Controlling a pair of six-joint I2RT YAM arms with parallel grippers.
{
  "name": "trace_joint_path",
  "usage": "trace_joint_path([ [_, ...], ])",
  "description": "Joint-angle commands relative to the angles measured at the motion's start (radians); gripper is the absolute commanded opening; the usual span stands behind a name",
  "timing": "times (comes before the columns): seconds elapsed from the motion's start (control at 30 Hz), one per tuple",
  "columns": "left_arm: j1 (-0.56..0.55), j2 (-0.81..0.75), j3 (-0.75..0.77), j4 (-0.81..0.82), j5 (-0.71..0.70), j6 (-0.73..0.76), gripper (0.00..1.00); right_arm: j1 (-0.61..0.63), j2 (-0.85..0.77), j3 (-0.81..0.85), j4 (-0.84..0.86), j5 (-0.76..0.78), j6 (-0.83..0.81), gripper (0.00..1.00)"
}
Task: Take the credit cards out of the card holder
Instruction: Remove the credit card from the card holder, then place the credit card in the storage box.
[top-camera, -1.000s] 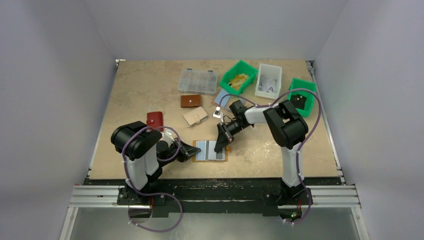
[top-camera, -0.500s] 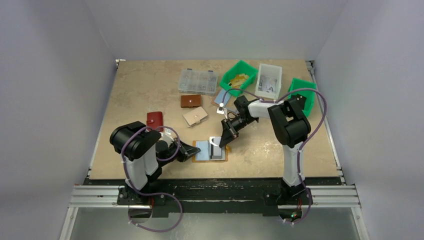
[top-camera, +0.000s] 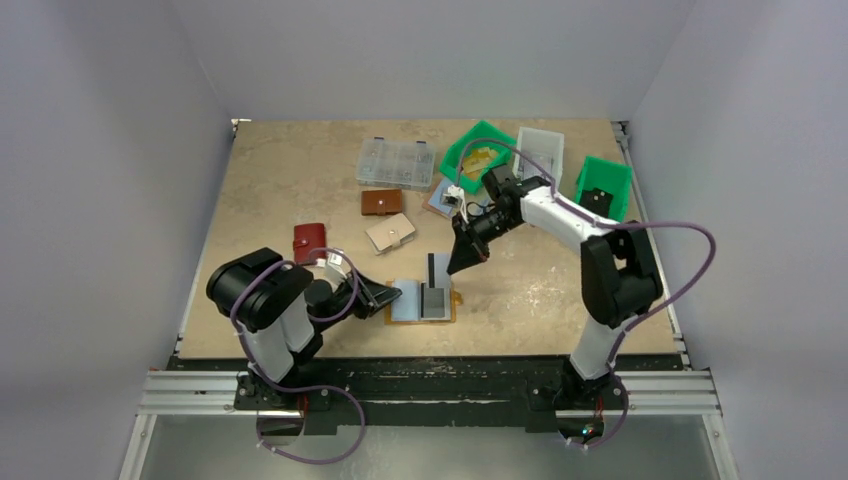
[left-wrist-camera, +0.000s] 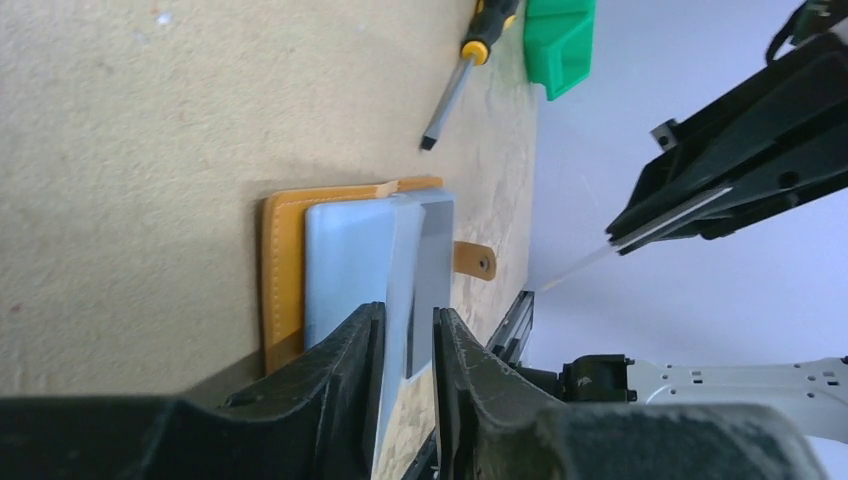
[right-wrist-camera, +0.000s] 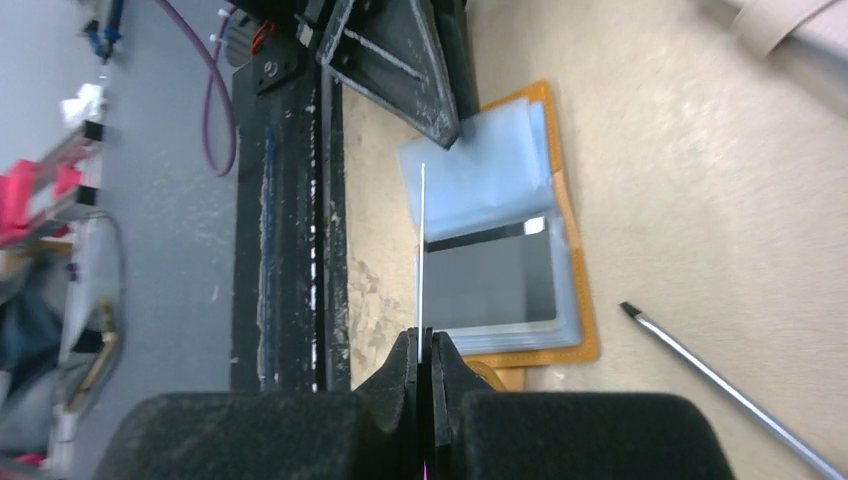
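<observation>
The mustard card holder (top-camera: 408, 302) lies open near the table's front edge, pale blue sleeves up. A grey credit card (right-wrist-camera: 490, 280) sits in its right sleeve. My right gripper (top-camera: 460, 262) hovers above the holder's far right corner, shut on another credit card (top-camera: 431, 268), which is clear of the sleeves. In the right wrist view that card (right-wrist-camera: 421, 230) is a thin edge-on line running out from the right gripper (right-wrist-camera: 422, 345). My left gripper (left-wrist-camera: 408, 335) lies low at the holder's (left-wrist-camera: 285, 280) left end. Its jaws stand slightly apart, with a sleeve leaf loose between them.
A screwdriver (right-wrist-camera: 720, 380) lies right of the holder. Behind are a red wallet (top-camera: 310, 240), a brown wallet (top-camera: 381, 202), a beige wallet (top-camera: 390, 232) and a clear organiser box (top-camera: 396, 162). Green bins (top-camera: 478, 150) (top-camera: 603, 185) and a white bin (top-camera: 537, 160) line the back right.
My right gripper has risen and drawn back, pulling the card out of the holder. My left gripper's jaws, shut before, have parted a little.
</observation>
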Motion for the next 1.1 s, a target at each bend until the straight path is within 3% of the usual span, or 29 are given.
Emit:
trace_joint_path([
  [0.0, 0.007, -0.063, -0.133, 0.205, 0.001, 0.065, 0.30, 0.002, -0.130, 0.044, 0.068, 0.123, -0.001, 0.00],
  [0.17, 0.011, -0.218, -0.126, 0.009, -0.003, 0.124, 0.38, -0.039, -0.244, 0.098, 0.117, 0.317, -0.009, 0.00],
  [0.23, 0.011, -0.336, -0.106, -0.160, -0.011, 0.170, 0.40, -0.086, -0.268, 0.138, 0.110, 0.369, -0.028, 0.00],
  [0.33, 0.011, -0.583, -0.042, -0.552, -0.055, 0.278, 0.42, -0.156, -0.294, 0.171, 0.148, 0.460, -0.036, 0.00],
  [0.43, 0.011, -0.880, 0.067, -0.986, -0.154, 0.405, 0.56, -0.204, -0.304, 0.192, 0.213, 0.568, -0.082, 0.00],
  [0.53, 0.012, -1.064, 0.128, -1.252, -0.241, 0.484, 0.76, -0.225, -0.301, 0.193, 0.293, 0.707, -0.157, 0.00],
  [0.67, 0.012, -1.145, 0.162, -1.385, -0.269, 0.503, 0.98, -0.239, -0.281, 0.176, 0.413, 0.839, -0.318, 0.00],
  [0.9, 0.012, -1.100, 0.169, -1.377, -0.210, 0.477, 0.99, -0.270, -0.228, 0.063, 0.644, 0.947, -0.740, 0.00],
  [1.07, 0.012, -1.115, 0.187, -1.407, -0.208, 0.487, 0.99, -0.296, -0.152, 0.008, 0.776, 0.974, -0.923, 0.00],
])
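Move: Ahead and to the right of the right hand, which already holds the pulled-out credit card, is the white box: roughly 33 cm ahead, 24 cm right and 7 cm below. The green bin with yellow cards stands some 17 cm left of the box; the screwdriver is about 12 cm ahead of the hand and 5 cm right. The open card holder's middle lies about 5 cm right of the left hand and 1 cm back; from that hand the box is some 35 cm ahead and 40 cm right. Sweeping forward and right by about 26 and 20 cm, the right hand carries the card from above the card holder past the yellow-card bin to the white box, climbing and then starting to sink, while its fingers swing from pointing left to forward and down. The left hand lifts clear of the blue flap by some 9 cm, opens wide, then shifts left and sinks back, rolling its left side up. ##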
